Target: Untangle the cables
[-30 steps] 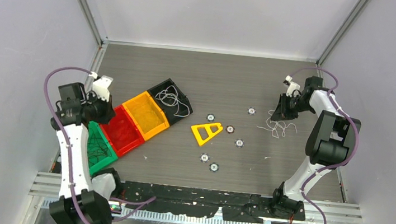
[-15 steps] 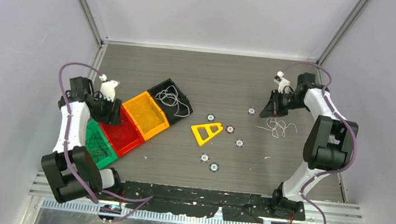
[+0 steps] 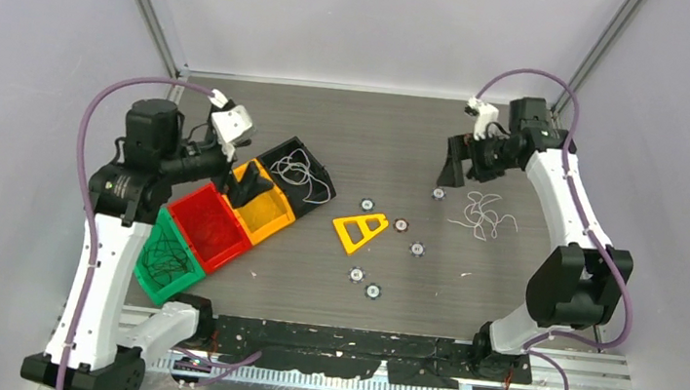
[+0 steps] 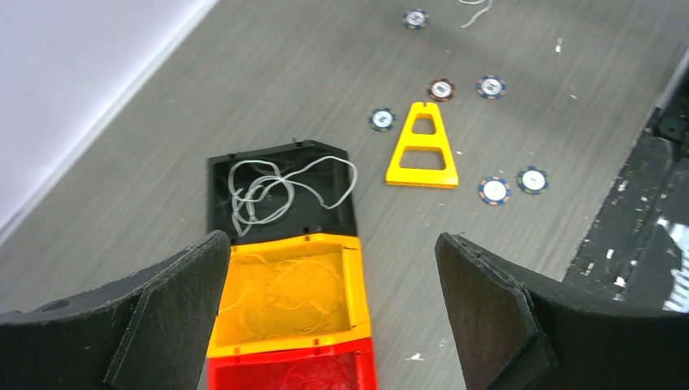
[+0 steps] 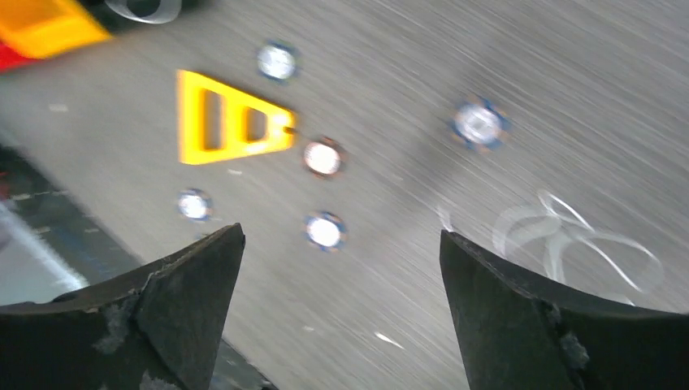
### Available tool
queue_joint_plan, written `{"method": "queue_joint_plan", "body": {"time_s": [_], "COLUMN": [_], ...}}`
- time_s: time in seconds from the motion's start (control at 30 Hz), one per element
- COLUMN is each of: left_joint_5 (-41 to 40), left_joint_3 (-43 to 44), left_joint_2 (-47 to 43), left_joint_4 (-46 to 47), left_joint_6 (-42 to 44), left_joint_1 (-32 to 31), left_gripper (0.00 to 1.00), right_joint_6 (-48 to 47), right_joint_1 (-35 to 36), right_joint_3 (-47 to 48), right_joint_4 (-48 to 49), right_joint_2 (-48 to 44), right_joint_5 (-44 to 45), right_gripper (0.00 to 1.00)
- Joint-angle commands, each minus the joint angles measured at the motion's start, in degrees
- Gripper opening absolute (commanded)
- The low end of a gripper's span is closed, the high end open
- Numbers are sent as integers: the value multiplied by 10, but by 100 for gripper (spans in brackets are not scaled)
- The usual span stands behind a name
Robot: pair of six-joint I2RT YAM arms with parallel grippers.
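Loose white cables [image 3: 484, 214] lie curled on the table at the right; they show blurred in the right wrist view [image 5: 569, 244]. My right gripper [image 3: 457, 167] is open and empty, raised left of and behind them [image 5: 341, 233]. A white cable [image 3: 302, 173] lies in the black bin [image 4: 223, 166]. Yellow strands lie in the yellow bin [image 4: 374, 284], red ones in the red bin [image 3: 194, 207], black ones in the green bin [image 3: 143, 280]. My left gripper [image 3: 246, 187] is open and empty above the yellow bin [image 4: 331, 240].
A yellow triangular piece [image 3: 361, 229] lies mid-table with several poker chips [image 3: 400, 225] scattered round it. A black strip [image 3: 354, 343] runs along the near edge. The four bins sit in a diagonal row at the left. Walls close in on three sides.
The left arm rose and swung right, from over the red and green bins to above the yellow bin. The right gripper lifted up and left, away from the white cables.
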Motion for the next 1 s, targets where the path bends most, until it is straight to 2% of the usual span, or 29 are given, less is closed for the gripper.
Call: {"method": "queue_joint_plan", "body": {"time_s": [0.0, 0.07, 0.2, 0.33, 0.4, 0.47, 0.53, 0.57, 0.6, 0.63, 0.67, 0.7, 0.77, 0.87, 0.97], "left_joint_5": [-16, -19, -33, -78, -104, -126, -132, -132, -133, -133, -133, -134, -125, -71, 5], "left_joint_3": [-27, -36, -56, -64, -73, -83, -91, -95, -99, -102, -106, -109, -118, -135, -168], "left_joint_2": [23, 24, 23, 21, 15, 5, -5, -8, -13, -17, -23, -26, -31, -40, -42], "left_joint_4": [46, 60, 85, 92, 95, 101, 101, 100, 99, 98, 99, 102, 114, 149, 234], "left_joint_6": [-66, -77, -84, -87, -88, -94, -98, -100, -103, -105, -108, -111, -120, -128, -153], "left_joint_1": [-42, -54, -68, -68, -69, -68, -69, -69, -68, -68, -68, -69, -68, -68, -68], "left_gripper": [100, 99, 99, 100, 100, 100, 100, 99, 100, 99, 100, 100, 99, 100, 100], "right_joint_6": [-87, -99, -93, -79, -74, -69, -64, -61, -60, -58, -56, -54, -53, -48, -33], "right_joint_1": [-79, -111, -130, -130, -128, -123, -115, -112, -105, -101, -92, -86, -65, -22, 34], "right_joint_3": [-50, -75, -93, -80, -61, -47, -34, -29, -22, -16, -15, -13, -12, -6, 19], "right_joint_4": [-37, -17, 6, 32, 29, 33, 41, 44, 43, 41, 41, 40, 42, 47, 52], "right_joint_2": [-25, -16, 42, 119, 157, 187, 209, 220, 222, 223, 219, 207, 177, 129, 79], "right_joint_5": [238, 288, 316, 286, 256, 236, 230, 227, 224, 212, 203, 181, 137, 61, -33], "right_gripper": [96, 95, 95, 98, 93, 83, 66, 52, 44, 31, 25, 13, 7, 6, 6]}}
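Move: Some 14 cm to the right of the right hand, about 2 cm nearer the base and 19 cm below, lies the loose white cable. A blue chip lies 12 cm to the cable's left and 5 cm farther out; a brown chip is about 22 cm to the cable's left and 5 cm nearer the base. From the left hand, above the boxes, the cable is roughly 60 cm right, 9 cm ahead and 33 cm down. Swinging right about 16 cm while sinking, the open right hand tips its fingers some 30 degrees more steeply downward, then drops straight onto the white cable. There the fingers shut and pinch it, and the hand carries it left about 10 cm, lifting it nearly 5 cm. The left hand, open and empty, sinks about 5 cm over the boxes. ##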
